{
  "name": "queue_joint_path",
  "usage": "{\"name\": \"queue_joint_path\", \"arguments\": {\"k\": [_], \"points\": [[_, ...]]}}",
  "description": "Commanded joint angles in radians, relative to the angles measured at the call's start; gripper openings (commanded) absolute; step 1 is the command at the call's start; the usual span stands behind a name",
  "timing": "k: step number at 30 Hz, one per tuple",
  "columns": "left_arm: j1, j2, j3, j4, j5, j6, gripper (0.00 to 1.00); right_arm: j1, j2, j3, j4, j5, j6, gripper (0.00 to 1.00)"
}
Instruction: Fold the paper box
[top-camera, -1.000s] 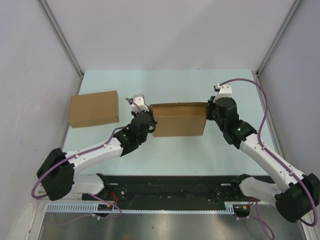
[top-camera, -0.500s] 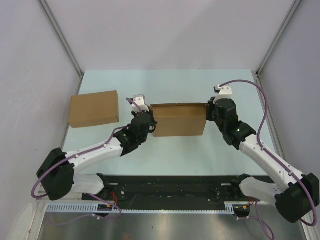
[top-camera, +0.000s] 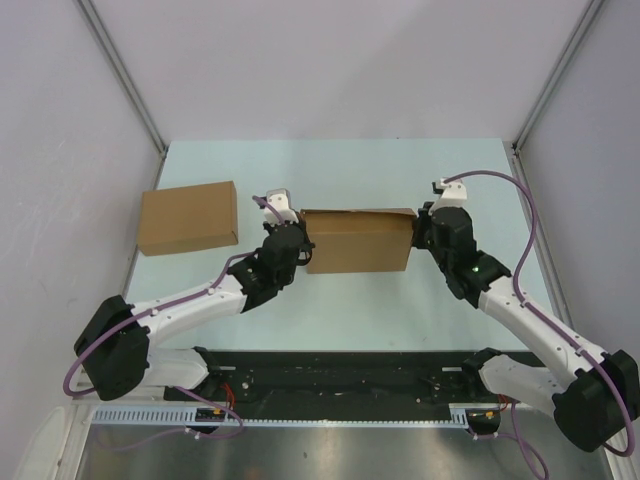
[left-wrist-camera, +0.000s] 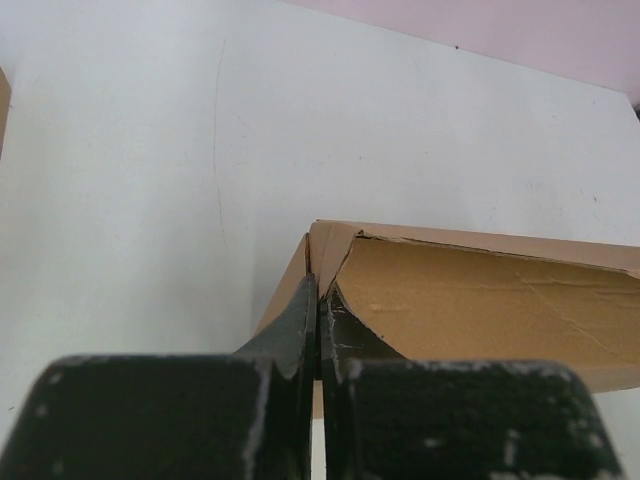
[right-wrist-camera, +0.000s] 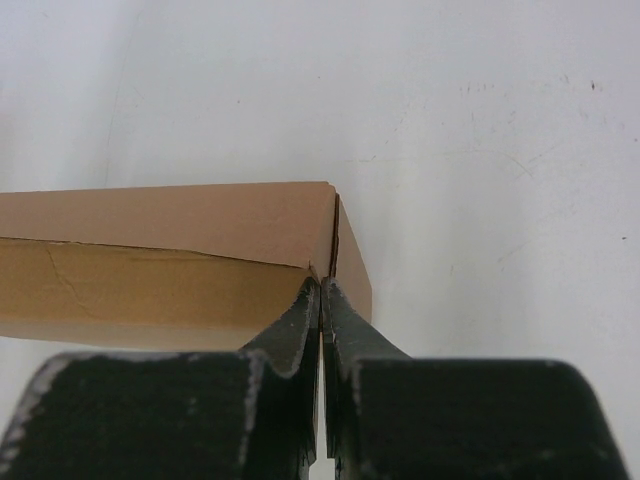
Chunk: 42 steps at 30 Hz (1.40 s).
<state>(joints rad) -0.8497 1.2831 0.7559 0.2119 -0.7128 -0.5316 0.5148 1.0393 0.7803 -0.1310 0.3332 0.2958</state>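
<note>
The paper box (top-camera: 357, 243) stands as a shallow brown open box in the middle of the table. My left gripper (top-camera: 304, 246) is shut on its left end wall. In the left wrist view one finger is outside the wall and the other inside, at the box's corner (left-wrist-camera: 319, 283); the box's tan inside (left-wrist-camera: 480, 300) lies to the right. My right gripper (top-camera: 415, 236) is shut on the right end wall. In the right wrist view its fingertips meet on the wall's edge (right-wrist-camera: 321, 285), and the box (right-wrist-camera: 170, 230) stretches to the left.
A second, plain brown cardboard box (top-camera: 188, 217) lies closed at the table's left edge, apart from both arms. The pale green table (top-camera: 340, 170) is bounded by grey walls and slanted metal rails at the back corners. The arm bases sit along the near edge.
The right arm has shifted slightly, with its wrist drawn a little toward the box's right end. Its jaws stayed shut. The left arm and the box have hardly moved.
</note>
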Motion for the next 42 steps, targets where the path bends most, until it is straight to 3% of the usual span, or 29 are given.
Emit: {"name": "queue_joint_path", "arguments": {"k": [1,3,10,13,23,30,42], "points": [[-0.012,0.047,-0.038,-0.241,-0.011,-0.008,0.02,-0.004,0.019,-0.049,-0.099,0.01,0.032,0.0],[-0.012,0.038,-0.03,-0.267,-0.017,-0.019,0.06,-0.007,0.015,-0.047,-0.096,0.013,0.031,0.0],[-0.012,-0.045,-0.023,-0.286,-0.03,-0.001,0.39,-0.007,0.008,-0.047,-0.093,0.015,0.031,0.0],[-0.012,-0.08,-0.024,-0.302,-0.036,0.007,0.45,-0.007,0.004,-0.047,-0.091,0.013,0.035,0.0],[-0.011,-0.221,-0.087,-0.229,-0.053,0.031,0.5,-0.007,0.01,-0.038,-0.101,0.012,0.04,0.0],[0.003,-0.217,-0.053,-0.186,0.065,0.077,0.66,-0.002,0.027,-0.003,-0.119,0.006,0.057,0.0],[0.003,-0.289,-0.046,-0.112,0.226,0.098,0.73,0.007,0.041,0.042,-0.151,0.015,0.065,0.0]]}}
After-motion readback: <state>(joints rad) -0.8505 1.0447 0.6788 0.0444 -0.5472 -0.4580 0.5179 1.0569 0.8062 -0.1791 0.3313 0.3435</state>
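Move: The paper box stands open-topped between the hands, its middle roughly 11 cm to the left hand's right, about 2 cm ahead and 4 cm below; the left fingers are still shut on its upper left corner, right at the hand. The flat carton lies some 25 cm to the left of that hand, around 7 cm ahead and 7 cm below. From the right hand, the box's middle is about 11 cm left, 2 cm ahead and 4 cm lower. The box's upper left corner is let go: the left fingers spread to nearly three-quarters open while the hand backs off about 4 cm towards the base and slides left some 3 cm, then returns partway right towards the box end, turning some 10 degrees clockwise. The right hand stays almost still, its shut fingers keeping hold of the upper right corner. ##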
